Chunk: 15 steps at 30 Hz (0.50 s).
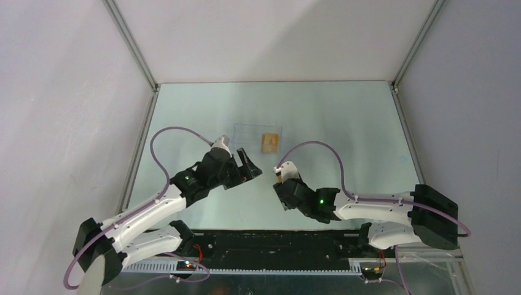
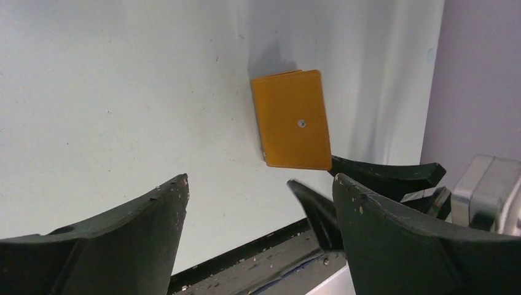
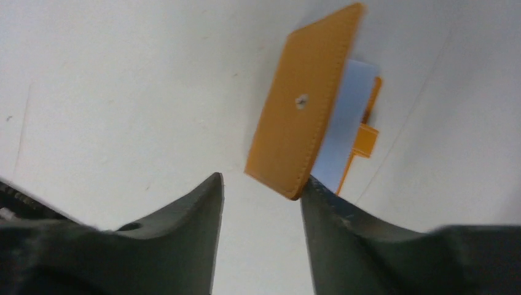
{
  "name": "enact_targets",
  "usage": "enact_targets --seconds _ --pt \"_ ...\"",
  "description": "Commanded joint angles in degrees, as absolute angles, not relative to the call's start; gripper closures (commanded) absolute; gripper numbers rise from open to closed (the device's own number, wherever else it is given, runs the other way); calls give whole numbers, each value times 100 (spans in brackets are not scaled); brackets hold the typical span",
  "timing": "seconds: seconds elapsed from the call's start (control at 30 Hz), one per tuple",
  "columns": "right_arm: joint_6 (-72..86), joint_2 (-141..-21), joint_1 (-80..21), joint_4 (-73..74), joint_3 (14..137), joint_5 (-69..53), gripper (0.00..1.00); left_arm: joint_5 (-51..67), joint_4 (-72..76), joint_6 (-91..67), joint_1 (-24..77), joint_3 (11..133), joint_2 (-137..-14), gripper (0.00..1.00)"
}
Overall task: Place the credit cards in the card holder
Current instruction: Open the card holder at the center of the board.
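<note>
The card holder (image 2: 292,120) is an orange wallet up off the pale table, with a small stud on its cover. In the right wrist view the card holder (image 3: 304,117) gapes partly open, showing a blue inner panel (image 3: 347,123) and its tab clasp (image 3: 367,140). My right gripper (image 3: 262,179) is open, with the wallet's lower corner touching one fingertip (image 3: 313,190) and nothing between the jaws. My left gripper (image 2: 261,179) stands open just left of the wallet, holding nothing. A tan credit card (image 1: 268,142) lies on the clear case (image 1: 249,131) behind both grippers.
Grey enclosure walls and metal frame rails (image 1: 136,157) border the table on the left, back and right. The black base rail (image 1: 276,246) runs along the near edge. The right gripper's dark fingers (image 2: 387,175) show close beside the left gripper in the left wrist view.
</note>
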State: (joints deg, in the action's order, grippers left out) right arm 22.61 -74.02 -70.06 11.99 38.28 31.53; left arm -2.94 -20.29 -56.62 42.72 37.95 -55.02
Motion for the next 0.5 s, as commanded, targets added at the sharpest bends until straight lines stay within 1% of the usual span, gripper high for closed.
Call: enact_targets --seconds 0.0,0.07,0.2,0.3,0.4,0.47 --pt "2289 -7099 -7022 1112 3937 2025 36 -68 -1941 -5918 4238 3973 -5766 9" --pt "2311 -7045 -6970 1064 3932 1620 29 118 -1881 -5963 4236 4008 -6046 9" --pt "2483 -6981 -6678 863 3910 947 22 400 -1754 -5915 4247 4167 -6474 10" --pt "2571 -6979 -6275 534 3860 438 19 457 -1723 -5824 4250 4262 -6656 11" --pt "2636 -7041 -5703 125 3827 -480 19 461 -1700 -5786 4252 4325 -6803 11" --pt "2660 -7107 -5501 -241 3819 -897 18 475 -1677 -5783 4248 4335 -6832 11"
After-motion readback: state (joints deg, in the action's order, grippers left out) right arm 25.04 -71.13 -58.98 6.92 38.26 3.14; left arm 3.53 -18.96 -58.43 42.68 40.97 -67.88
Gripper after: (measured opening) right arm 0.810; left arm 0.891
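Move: The card holder's middle lies about 4 cm ahead of the right hand, 2 cm to its right and 3 cm below, its flap partly raised over that hand's right finger. A yellowish card stands some 20 cm ahead of the right hand and 4 cm to its left, and the clear tray around it is centred 22 cm ahead and 9 cm left. From the left hand the card holder is about 11 cm to the right, 3 cm ahead and 10 cm down. Keep the right gripper's right finger behind the card holder's raised flap and spread the half-open fingers wide, carrying the hand about 3 cm left while drawing it back 3 cm, then forward 2 cm, rolling its left side up and tipping it down. Meanwhile sink the left gripper about 4 cm and ease it right towards the holder, fingers wide open. ##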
